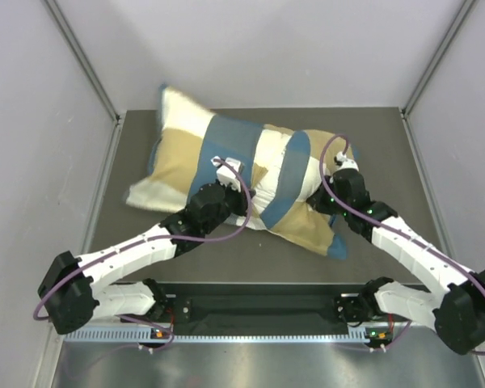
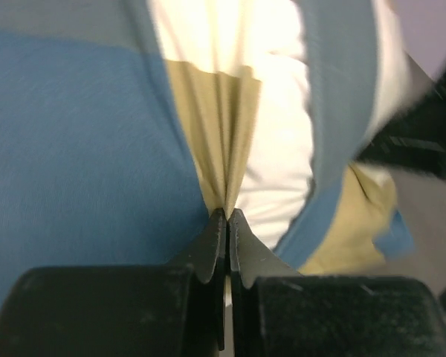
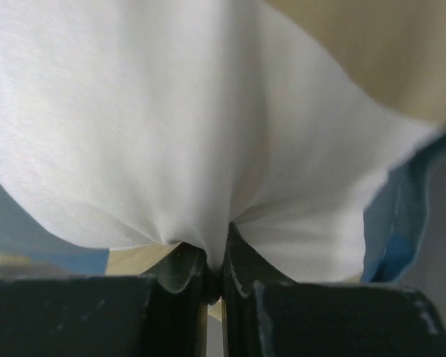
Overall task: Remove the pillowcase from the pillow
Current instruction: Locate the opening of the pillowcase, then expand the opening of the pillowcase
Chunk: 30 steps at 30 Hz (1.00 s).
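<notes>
The pillowcase point(image 1: 182, 158), in blue, tan and cream checks, is held up over the middle of the table by both grippers with the pillow inside it. My left gripper point(image 1: 224, 167) holds it near the centre. In the left wrist view that gripper point(image 2: 228, 213) is shut on a pinched fold of tan pillowcase point(image 2: 74, 149) fabric. A cream check shows beside the blue edge. My right gripper point(image 1: 337, 170) is at the right end. There the right gripper point(image 3: 221, 234) is shut on a pinch of cream pillowcase fabric point(image 3: 208, 111), with the pillowcase's blue edge point(image 3: 394, 223) hanging at the right.
The dark grey table top point(image 1: 388, 153) is closed in by pale walls at the left, back and right. A loose tan and blue corner of fabric point(image 1: 331, 238) lies toward the near right. The black base rail point(image 1: 259, 307) runs along the near edge.
</notes>
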### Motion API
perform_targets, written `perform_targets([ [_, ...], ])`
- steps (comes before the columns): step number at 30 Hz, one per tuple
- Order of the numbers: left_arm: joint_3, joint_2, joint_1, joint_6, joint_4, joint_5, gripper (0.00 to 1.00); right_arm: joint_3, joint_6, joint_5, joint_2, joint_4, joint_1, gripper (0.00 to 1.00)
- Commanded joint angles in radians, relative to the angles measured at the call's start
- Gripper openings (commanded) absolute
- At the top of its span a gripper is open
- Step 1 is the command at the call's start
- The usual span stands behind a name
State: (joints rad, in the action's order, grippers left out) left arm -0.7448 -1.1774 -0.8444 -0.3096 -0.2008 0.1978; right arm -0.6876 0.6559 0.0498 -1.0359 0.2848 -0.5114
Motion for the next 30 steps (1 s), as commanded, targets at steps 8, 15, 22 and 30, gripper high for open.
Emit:
perform_targets([
  [8,-0.024,0.053,-0.234,-0.186,0.008,-0.037,0.00,-0.265,-0.174,-0.039,-0.245,-0.133,0.148,0.00],
  [15,-0.014,0.058,-0.229,-0.183,0.093,0.219,0.00,-0.355,-0.314,0.022,-0.074,0.003,0.065,0.70],
  [22,-0.028,0.035,-0.226,-0.189,0.092,0.215,0.00,-0.480,-0.426,0.155,-0.021,0.068,-0.179,0.83],
  [30,-0.018,0.081,-0.226,-0.209,0.104,0.239,0.00,-0.478,-0.395,0.254,-0.214,0.018,-0.248,0.83],
])
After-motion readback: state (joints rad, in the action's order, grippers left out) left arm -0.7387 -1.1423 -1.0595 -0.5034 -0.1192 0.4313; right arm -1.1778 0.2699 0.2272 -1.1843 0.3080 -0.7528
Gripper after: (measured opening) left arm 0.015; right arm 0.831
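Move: The pillow's narrow blue band, between the two hands, has its middle about 7 cm ahead and 7 cm left of the right hand, roughly level with it; from the left hand it lies some 8 cm ahead, 11 cm right and about 5 cm lower. The blue corner tip is roughly 12 cm back, 6 cm right and 6 cm below the right hand. The wide blue band's middle is some 14 cm ahead and 7 cm left of the left hand, about 3 cm lower. The cloth, still gripped at both places, is swung round: the right hand carries its white part about 7 cm forward while the left drags its pinched ochre fold some 6 cm back and 4 cm right, then eases slightly forward and holds. The right fingers then open, letting go; that hand rises steeply, drawing back and left as its fingers tip up about 30 degrees, then sinks a few centimetres and edges forward, open above the narrow blue band. ##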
